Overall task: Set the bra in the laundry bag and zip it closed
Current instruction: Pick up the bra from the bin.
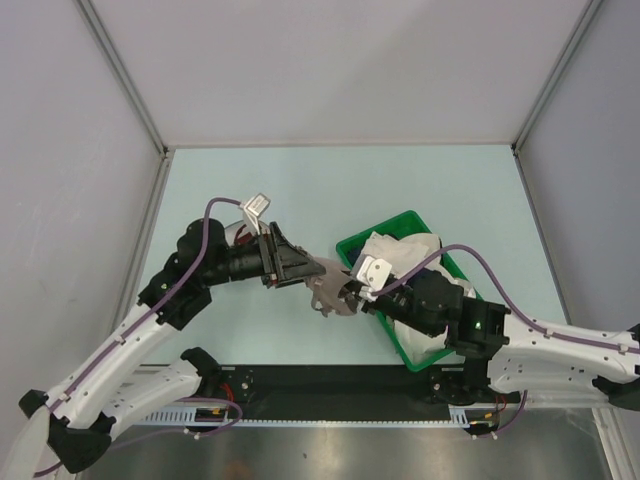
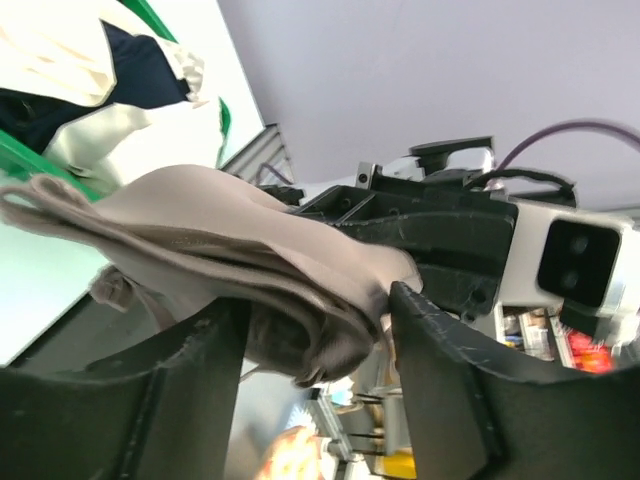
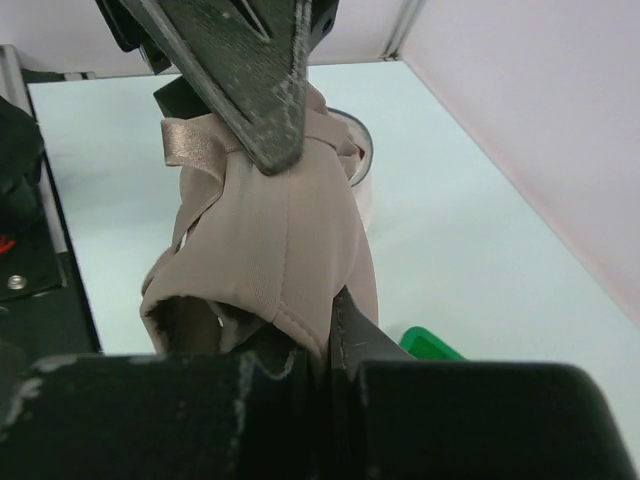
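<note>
The bra [image 1: 330, 290] is a taupe-beige bundle of soft fabric hanging in the air between the two arms, left of the basket. My right gripper [image 1: 352, 295] is shut on its lower edge; in the right wrist view the fabric [image 3: 280, 230] is pinched between the closed jaws [image 3: 320, 340]. My left gripper [image 1: 305, 272] stands open around the other end: its fingers [image 2: 430, 360] are apart with the bra [image 2: 220, 230] bulging loosely between them. The laundry bag [image 3: 362, 165] shows as a round white shape with a dark rim behind the bra, mostly hidden by the left arm [image 1: 237, 236].
A green plastic basket [image 1: 400, 222] with white and navy garments [image 1: 400, 250] sits on the table at the right, under the right arm. Grey walls enclose the table on three sides. The black base rail runs along the near edge.
</note>
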Controlling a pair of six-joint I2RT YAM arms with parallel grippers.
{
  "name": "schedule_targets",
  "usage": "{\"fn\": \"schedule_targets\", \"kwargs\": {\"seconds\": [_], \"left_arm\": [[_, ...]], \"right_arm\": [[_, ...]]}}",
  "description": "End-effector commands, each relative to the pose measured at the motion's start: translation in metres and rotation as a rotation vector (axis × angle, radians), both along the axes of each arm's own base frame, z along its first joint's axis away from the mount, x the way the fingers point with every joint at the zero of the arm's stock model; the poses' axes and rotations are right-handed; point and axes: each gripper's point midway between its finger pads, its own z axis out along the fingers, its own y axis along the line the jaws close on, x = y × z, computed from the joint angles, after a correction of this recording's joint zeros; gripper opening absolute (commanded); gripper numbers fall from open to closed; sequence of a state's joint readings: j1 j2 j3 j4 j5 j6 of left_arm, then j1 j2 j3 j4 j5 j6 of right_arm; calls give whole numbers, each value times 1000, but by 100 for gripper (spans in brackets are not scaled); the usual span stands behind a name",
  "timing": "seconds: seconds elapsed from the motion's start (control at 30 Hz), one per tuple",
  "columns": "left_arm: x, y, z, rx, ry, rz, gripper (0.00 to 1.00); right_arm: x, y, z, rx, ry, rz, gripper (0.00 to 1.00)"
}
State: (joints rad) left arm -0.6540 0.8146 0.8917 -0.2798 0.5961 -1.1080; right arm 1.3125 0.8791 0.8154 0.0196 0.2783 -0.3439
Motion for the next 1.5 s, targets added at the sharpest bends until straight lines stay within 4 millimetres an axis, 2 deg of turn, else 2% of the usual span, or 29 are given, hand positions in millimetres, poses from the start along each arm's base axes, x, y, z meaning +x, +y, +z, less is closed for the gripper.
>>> {"fn": "schedule_targets", "kwargs": {"seconds": [0.0,0.07,0.17,0.2,0.23,0.27,0.3,0.37,0.5,0.57,0.63,0.67,0.77,0.97,1.0,1.17,1.3,1.47], "left_arm": [[3,12,17,45,-147,28,66],[1,15,16,71,-191,14,67],[-2,22,14,155,-244,-7,75],[-6,27,15,184,-248,-14,77],[-5,30,14,216,-296,-20,81],[-6,33,16,231,-319,-23,83],[-10,37,22,246,-343,-29,86],[-12,44,24,284,-419,-41,91],[-21,51,47,258,-593,-62,100],[-17,55,55,258,-666,-29,100],[-23,56,62,226,-720,-34,99],[-28,53,71,180,-758,-50,100],[-33,49,69,136,-784,-71,99],[-37,24,37,159,-717,-192,99],[-44,17,32,161,-719,-233,99],[-55,-9,5,190,-653,-364,99],[-77,-26,-4,176,-620,-467,100],[-91,-31,-18,168,-582,-548,97]], "right_arm": [[-21,-2,14,102,142,102,0],[-20,-5,9,116,221,107,0],[-25,-10,0,123,334,155,0],[-32,-9,-6,107,384,195,0],[-29,-12,-8,124,443,182,0],[-30,-13,-10,125,474,193,0],[-40,-12,-14,117,521,246,0],[-40,-13,-18,134,618,258,0],[-63,-9,-25,123,828,415,0],[-76,-7,-29,99,941,495,0],[-82,-3,-31,102,1060,529,0],[-92,-4,-29,87,1100,587,0],[-108,-4,-27,79,1227,683,0],[-125,-8,-24,35,1349,776,0],[-125,-9,-24,31,1356,778,0],[-127,-9,-23,14,1377,778,0],[-127,-9,-28,2,1385,761,1],[-126,-10,-29,-1,1377,754,0]]}}
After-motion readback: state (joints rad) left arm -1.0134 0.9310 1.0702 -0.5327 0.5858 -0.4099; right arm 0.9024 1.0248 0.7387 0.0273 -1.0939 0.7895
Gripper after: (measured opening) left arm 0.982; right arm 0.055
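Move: The bra's bunched middle, already pinched by the right hand, lies about 3 cm to that hand's left, level with it fore and aft and some 2 cm lower. From the left hand it is about 3 cm right, 2 cm back and 2 cm below, between its part-open fingers. The green bin is about 15 cm right of the right hand, 9 cm ahead; the laundry bag is roughly 18 cm left of the left hand, 20 cm ahead; both some 27 cm below. Still pinching the bra, right hand draws back about 12 cm, tipping over; left opens wide, lifts, then follows. ##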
